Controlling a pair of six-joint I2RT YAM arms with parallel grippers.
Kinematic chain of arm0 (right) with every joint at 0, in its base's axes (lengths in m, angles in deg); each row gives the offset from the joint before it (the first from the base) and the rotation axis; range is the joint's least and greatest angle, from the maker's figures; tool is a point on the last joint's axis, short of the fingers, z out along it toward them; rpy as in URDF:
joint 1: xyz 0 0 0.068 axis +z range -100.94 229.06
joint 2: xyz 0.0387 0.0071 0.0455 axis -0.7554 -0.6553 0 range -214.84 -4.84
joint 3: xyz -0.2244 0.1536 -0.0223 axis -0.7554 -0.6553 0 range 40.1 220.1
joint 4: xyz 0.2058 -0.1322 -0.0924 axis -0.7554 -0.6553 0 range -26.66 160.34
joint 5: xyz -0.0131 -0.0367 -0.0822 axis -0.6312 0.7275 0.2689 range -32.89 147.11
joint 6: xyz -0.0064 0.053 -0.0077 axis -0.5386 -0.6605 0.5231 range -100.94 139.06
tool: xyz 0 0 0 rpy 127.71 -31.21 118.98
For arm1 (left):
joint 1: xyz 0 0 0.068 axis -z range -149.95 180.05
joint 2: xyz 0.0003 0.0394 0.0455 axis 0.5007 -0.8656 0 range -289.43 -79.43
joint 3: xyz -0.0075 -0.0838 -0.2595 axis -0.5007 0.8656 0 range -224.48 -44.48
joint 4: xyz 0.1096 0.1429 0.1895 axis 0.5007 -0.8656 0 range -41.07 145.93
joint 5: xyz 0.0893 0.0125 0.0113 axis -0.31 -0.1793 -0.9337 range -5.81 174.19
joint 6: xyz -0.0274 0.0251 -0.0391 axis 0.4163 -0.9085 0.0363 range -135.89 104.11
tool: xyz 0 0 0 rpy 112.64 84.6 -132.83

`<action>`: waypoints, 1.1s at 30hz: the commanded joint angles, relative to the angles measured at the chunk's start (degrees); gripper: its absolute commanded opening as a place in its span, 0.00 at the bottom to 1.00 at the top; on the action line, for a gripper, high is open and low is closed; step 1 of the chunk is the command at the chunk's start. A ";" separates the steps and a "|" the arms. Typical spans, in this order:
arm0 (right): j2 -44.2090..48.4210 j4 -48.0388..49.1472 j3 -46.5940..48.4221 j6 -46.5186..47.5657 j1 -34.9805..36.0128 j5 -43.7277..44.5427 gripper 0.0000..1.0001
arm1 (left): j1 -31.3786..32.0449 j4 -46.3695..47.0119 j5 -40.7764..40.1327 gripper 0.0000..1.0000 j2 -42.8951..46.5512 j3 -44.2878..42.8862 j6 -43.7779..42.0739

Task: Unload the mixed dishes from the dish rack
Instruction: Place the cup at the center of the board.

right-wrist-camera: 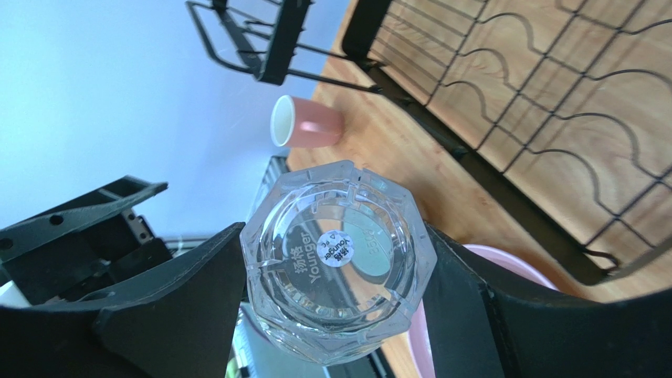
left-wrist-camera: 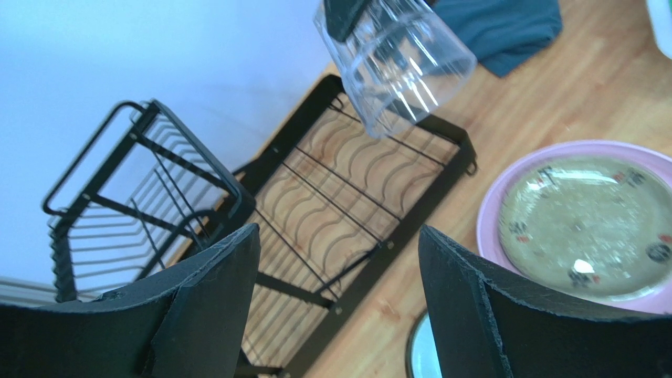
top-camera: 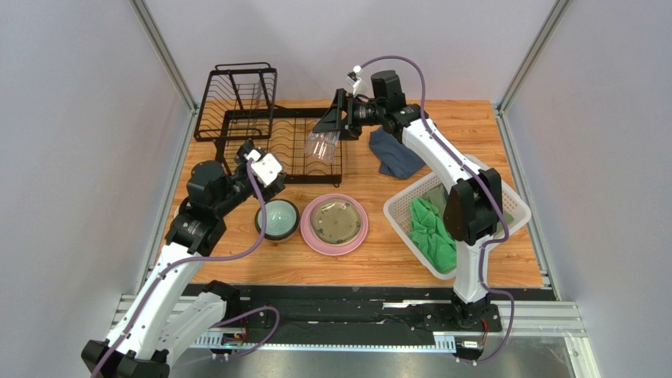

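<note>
My right gripper (top-camera: 322,132) is shut on the clear glass tumbler (top-camera: 320,146), which it holds tilted in the air above the right end of the black dish rack (top-camera: 260,118). In the right wrist view the tumbler's base (right-wrist-camera: 337,256) fills the gap between the fingers. Open and empty, my left gripper (top-camera: 246,152) hovers over the rack's near left edge, its fingers (left-wrist-camera: 213,291) wide apart. The rack's flat tray (left-wrist-camera: 355,181) holds nothing. A pale teal bowl (top-camera: 277,218) and a pink plate (top-camera: 356,233) carrying the cream plate (top-camera: 335,221) sit on the table before the rack. A pink mug (right-wrist-camera: 308,122) stands upright beside the rack.
A white lattice basket (top-camera: 505,197) with green clothes (top-camera: 430,228) stands at the right. A folded dark blue cloth (top-camera: 394,153) lies right of the rack. The rack's raised basket section (top-camera: 237,90) stands at the back left, near the grey wall.
</note>
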 commanded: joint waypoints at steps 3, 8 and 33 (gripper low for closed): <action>4.37 12.69 -2.04 -9.61 0.74 -7.74 0.00 | 4.11 13.30 -6.46 0.80 -4.68 -0.40 -0.67; 4.54 16.56 -3.19 -12.69 0.83 -9.94 0.00 | 5.87 18.75 -4.80 0.79 -6.27 1.53 -1.03; 4.46 30.27 -8.73 -24.99 4.61 -13.98 0.00 | 10.44 36.77 -7.69 0.52 -14.53 5.31 -0.68</action>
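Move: The clear cup, held in the right gripper with its mouth turned left, is about 10 cm ahead of the open left hand, 11 cm to its right and some 4 cm below. The green bowl is about 5 cm behind the left hand and 1 cm right; the pink plate is 6 cm behind and 15 cm right; both lie roughly 25 cm down. From the right hand, the left gripper is about 12 cm back, 14 cm left and 3 cm higher. Bring the left gripper about 6 cm right and 5 cm forward to the cup's mouth, tipping its fingers up some 10 degrees and partly closing them near the rim. Meanwhile keep the cup gripped in the right hand and carry it about 4 cm left, as much back and slightly less up, raising its mouth end as you meet the left fingers. ##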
